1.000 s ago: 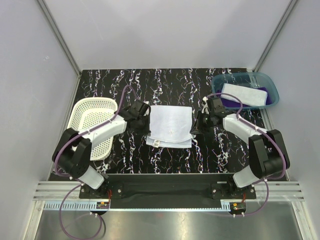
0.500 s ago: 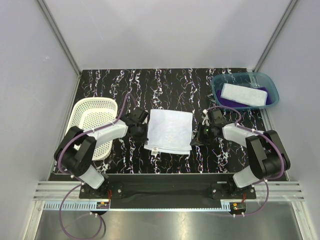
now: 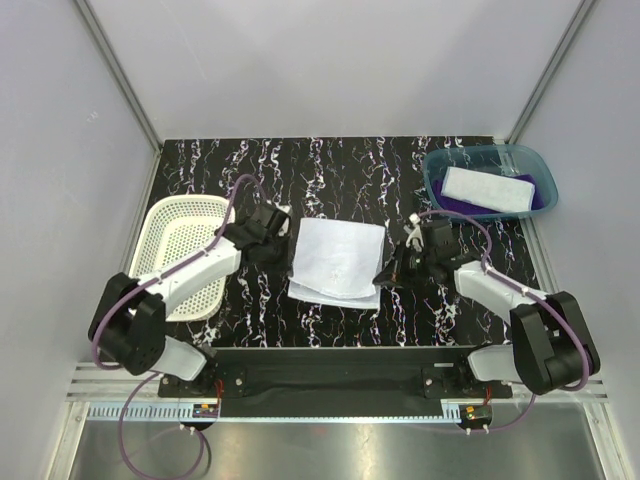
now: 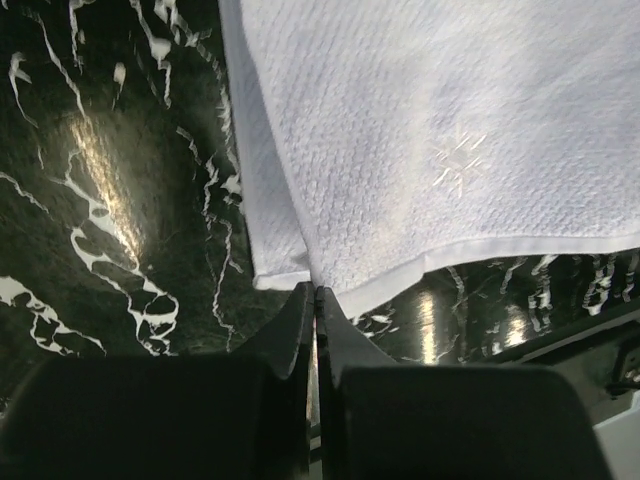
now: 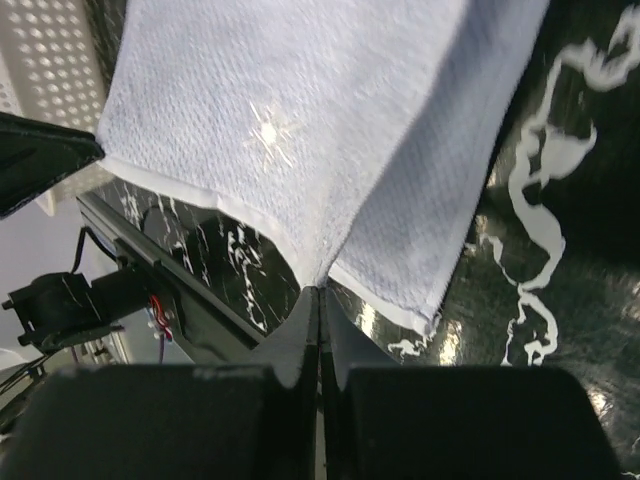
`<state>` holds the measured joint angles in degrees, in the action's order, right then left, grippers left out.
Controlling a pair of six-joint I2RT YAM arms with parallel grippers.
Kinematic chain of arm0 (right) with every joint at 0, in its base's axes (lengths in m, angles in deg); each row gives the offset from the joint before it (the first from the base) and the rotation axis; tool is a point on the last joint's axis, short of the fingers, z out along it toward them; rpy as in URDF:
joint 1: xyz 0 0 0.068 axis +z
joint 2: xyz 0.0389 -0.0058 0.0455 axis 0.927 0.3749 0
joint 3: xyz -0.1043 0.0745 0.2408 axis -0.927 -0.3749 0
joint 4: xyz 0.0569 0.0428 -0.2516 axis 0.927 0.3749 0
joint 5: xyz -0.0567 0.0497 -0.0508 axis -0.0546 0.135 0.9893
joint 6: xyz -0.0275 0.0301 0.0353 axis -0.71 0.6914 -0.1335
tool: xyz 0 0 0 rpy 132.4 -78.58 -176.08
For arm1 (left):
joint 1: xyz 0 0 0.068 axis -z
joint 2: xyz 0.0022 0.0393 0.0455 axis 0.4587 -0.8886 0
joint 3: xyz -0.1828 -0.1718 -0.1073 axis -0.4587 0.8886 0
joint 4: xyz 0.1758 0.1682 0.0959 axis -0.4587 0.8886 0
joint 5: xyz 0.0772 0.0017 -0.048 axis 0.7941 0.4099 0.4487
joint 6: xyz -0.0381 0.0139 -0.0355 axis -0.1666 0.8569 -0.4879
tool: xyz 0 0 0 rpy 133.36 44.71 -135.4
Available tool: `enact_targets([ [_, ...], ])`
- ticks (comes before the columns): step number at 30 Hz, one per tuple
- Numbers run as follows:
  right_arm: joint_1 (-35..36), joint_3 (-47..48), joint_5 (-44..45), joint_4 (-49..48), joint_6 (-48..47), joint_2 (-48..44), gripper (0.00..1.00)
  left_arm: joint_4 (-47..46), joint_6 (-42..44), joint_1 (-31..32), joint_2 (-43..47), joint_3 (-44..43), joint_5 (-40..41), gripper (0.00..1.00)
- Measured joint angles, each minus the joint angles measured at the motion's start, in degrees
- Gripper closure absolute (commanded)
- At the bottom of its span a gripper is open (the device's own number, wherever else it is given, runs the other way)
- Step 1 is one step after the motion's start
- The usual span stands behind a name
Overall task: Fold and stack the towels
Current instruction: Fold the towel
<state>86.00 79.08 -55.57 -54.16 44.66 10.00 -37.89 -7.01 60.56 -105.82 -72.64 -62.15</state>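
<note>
A pale blue-white towel (image 3: 338, 262) lies in two layers on the dark marbled table between the arms. My left gripper (image 3: 289, 250) is at its left edge, shut on the towel's hem (image 4: 315, 287). My right gripper (image 3: 381, 278) is at its near right corner, shut on a pinch of the upper layer (image 5: 321, 286), which rises off the lower one (image 5: 430, 230). At the far right another pale folded towel (image 3: 488, 188) lies on a deep purple towel (image 3: 543, 199).
The pale and purple towels lie in a translucent teal bin (image 3: 478, 150) at the far right corner. A white perforated basket (image 3: 150, 235) stands at the left, close behind my left arm. The black mounting rail (image 3: 320, 365) runs along the near edge.
The right gripper has drawn towards the near side with its towel corner. The left gripper dipped nearer, then came back. The towel's near edge has shifted slightly nearer and to the left.
</note>
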Motion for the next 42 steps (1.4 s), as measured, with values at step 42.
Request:
enact_targets([
  [42,2.4,-14.2,4.0,3.3,3.7,-7.7,1.00,-8.7,-3.8,-0.3,3.4,20.9,-7.5,1.00],
])
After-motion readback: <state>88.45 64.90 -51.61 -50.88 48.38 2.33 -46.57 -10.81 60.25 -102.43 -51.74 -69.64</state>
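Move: The white towel, its near corners already in the two closed grippers, has its middle about 7 cm ahead of the left hand, 12 cm to its right and 8 cm below. From the right hand it lies some 7 cm ahead, 11 cm left and 6 cm below. The white basket stands about 28 cm left of the left hand and 6 cm ahead; the blue bin is roughly 34 cm right of the right hand and 29 cm ahead. The white towel's lifted near edge is swung down and back towards the robot by both hands, fingers still pinching its corners; they pause low, lift about 4 cm, then sweep down and back again. They finish some 8 cm nearer the robot and 6 to 8 cm lower, slightly farther apart, with both wrists tipping the fingertips back about 10 degrees. ##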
